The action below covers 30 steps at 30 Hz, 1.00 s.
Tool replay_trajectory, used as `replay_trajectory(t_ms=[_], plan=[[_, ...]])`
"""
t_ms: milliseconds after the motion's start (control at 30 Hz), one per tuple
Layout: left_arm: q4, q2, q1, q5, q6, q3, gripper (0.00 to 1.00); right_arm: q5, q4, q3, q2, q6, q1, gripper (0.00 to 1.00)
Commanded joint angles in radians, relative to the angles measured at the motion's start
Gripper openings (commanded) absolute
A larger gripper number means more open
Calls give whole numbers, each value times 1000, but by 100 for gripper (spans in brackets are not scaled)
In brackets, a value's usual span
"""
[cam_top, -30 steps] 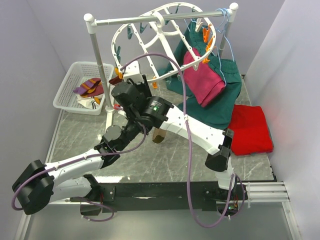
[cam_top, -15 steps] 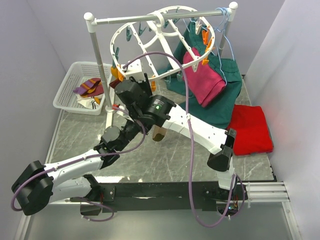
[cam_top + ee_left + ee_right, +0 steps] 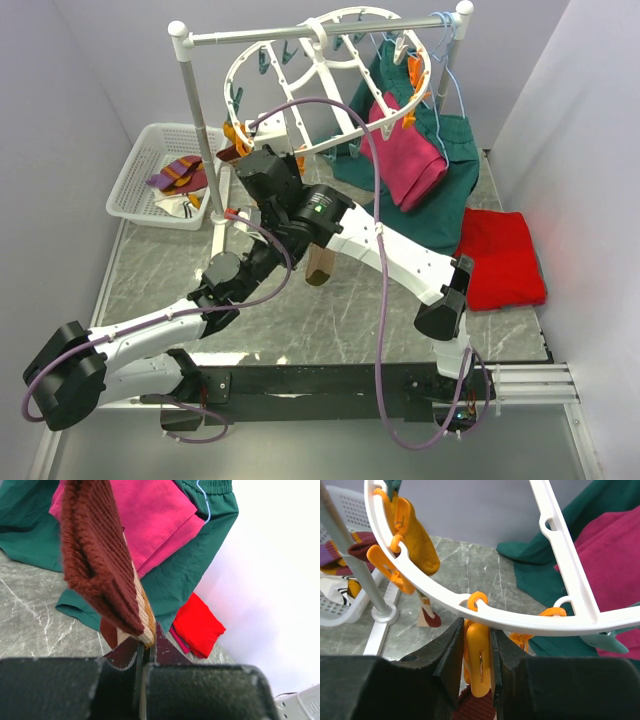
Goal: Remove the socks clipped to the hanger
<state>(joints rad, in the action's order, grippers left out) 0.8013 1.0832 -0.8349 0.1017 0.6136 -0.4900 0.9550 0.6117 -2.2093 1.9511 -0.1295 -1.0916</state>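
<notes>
The white oval hanger [image 3: 330,60] hangs from the rack pole, its rim [image 3: 470,605] crossing the right wrist view. My right gripper [image 3: 480,667] [image 3: 266,160] is up at the lower left rim, shut on an orange clip [image 3: 481,665]. A maroon sock's edge [image 3: 475,707] shows just under that clip. My left gripper [image 3: 145,647] is shut on the upper part of a maroon and cream sock [image 3: 105,565] [image 3: 320,265], whose cuff rises above it and whose toe hangs below. In the top view my right arm hides most of the left gripper. A mustard sock [image 3: 417,540] stays clipped further left.
A white basket [image 3: 140,150] at the back left holds removed striped socks [image 3: 178,175]. The rack's upright pole [image 3: 200,130] stands next to my right gripper. Dark green clothes [image 3: 440,200] and a magenta garment [image 3: 405,160] hang behind. A folded red cloth [image 3: 500,260] lies right.
My right gripper has moved slightly up and right at the rim and its jaws have narrowed onto the orange clip. The hanger has shifted slightly. The left arm has held still.
</notes>
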Motion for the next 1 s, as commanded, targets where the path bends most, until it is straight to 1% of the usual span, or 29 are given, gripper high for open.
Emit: replay_trajectory(t_ms=[0, 233, 300, 400, 433, 467, 533, 567, 600, 667, 700, 767, 800, 867, 900, 967], plan=[[26, -23, -4, -10, -15, -9, 1, -34, -72, 28, -58, 24, 15, 0], [-13, -37, -6, 9, 4, 5, 1, -108, -89, 83, -112, 10, 29, 0], [-30, -61, -6, 13, 20, 34, 1, -117, -86, 94, -116, 4, 36, 0], [-141, -141, 0, 73, 99, 77, 1, -139, -93, 125, -135, -2, 45, 0], [-181, -172, 17, 105, 162, 93, 1, -142, -101, 135, -147, -1, 47, 0], [-265, -233, 32, 116, 199, 100, 1, -147, -108, 154, -153, -1, 45, 0], [-341, -299, 104, 119, 295, 111, 1, -162, -113, 168, -164, -2, 48, 0], [-425, -359, 135, 103, 316, 108, 1, -174, -116, 183, -169, -4, 50, 0], [-468, -385, 207, 90, 331, 99, 1, -177, -118, 194, -173, -5, 50, 0], [-566, -426, 285, 34, 347, 47, 1, -197, -133, 235, -198, -9, 53, 0], [-653, -433, 360, 15, 344, 24, 1, -211, -138, 250, -205, -13, 58, 0], [-732, -412, 431, -23, 316, -54, 1, -235, -151, 298, -241, -19, 71, 0], [-798, -395, 503, -66, 293, -82, 1, -267, -159, 316, -253, -19, 78, 0], [-868, -337, 575, -103, 272, -160, 1, -304, -174, 362, -294, -21, 102, 0], [-908, -315, 650, -153, 264, -185, 1, -344, -175, 376, -319, -30, 113, 0], [-916, -275, 723, -204, 264, -235, 1, -383, -179, 414, -343, -38, 143, 0]])
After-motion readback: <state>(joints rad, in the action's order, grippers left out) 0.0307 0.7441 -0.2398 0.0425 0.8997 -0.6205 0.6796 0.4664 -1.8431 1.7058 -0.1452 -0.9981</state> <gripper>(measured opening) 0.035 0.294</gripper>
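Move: The left hand already grips the striped brown sock, whose cuff runs up to an orange clip roughly 6 cm ahead of that hand, 2 cm left and 12 cm above. The basket is some 30 cm left of the left hand, 18 cm ahead and 25 cm below, with the rack post 21 cm left and 9 cm ahead. The right fingers already squeeze the clip, right at their hand point; the mustard sock hangs about 10 cm left and 6 cm farther out from them. Keeping its pinch on the striped sock, the left hand draws it down about 3 cm, out of the clip, then sweeps fast to the left, some 19 cm in all, and a little forward towards the basket, turning some 30 degrees counter-clockwise and tipping down. The right hand keeps squeezing the clip and eases about 3 cm right and slightly down. ##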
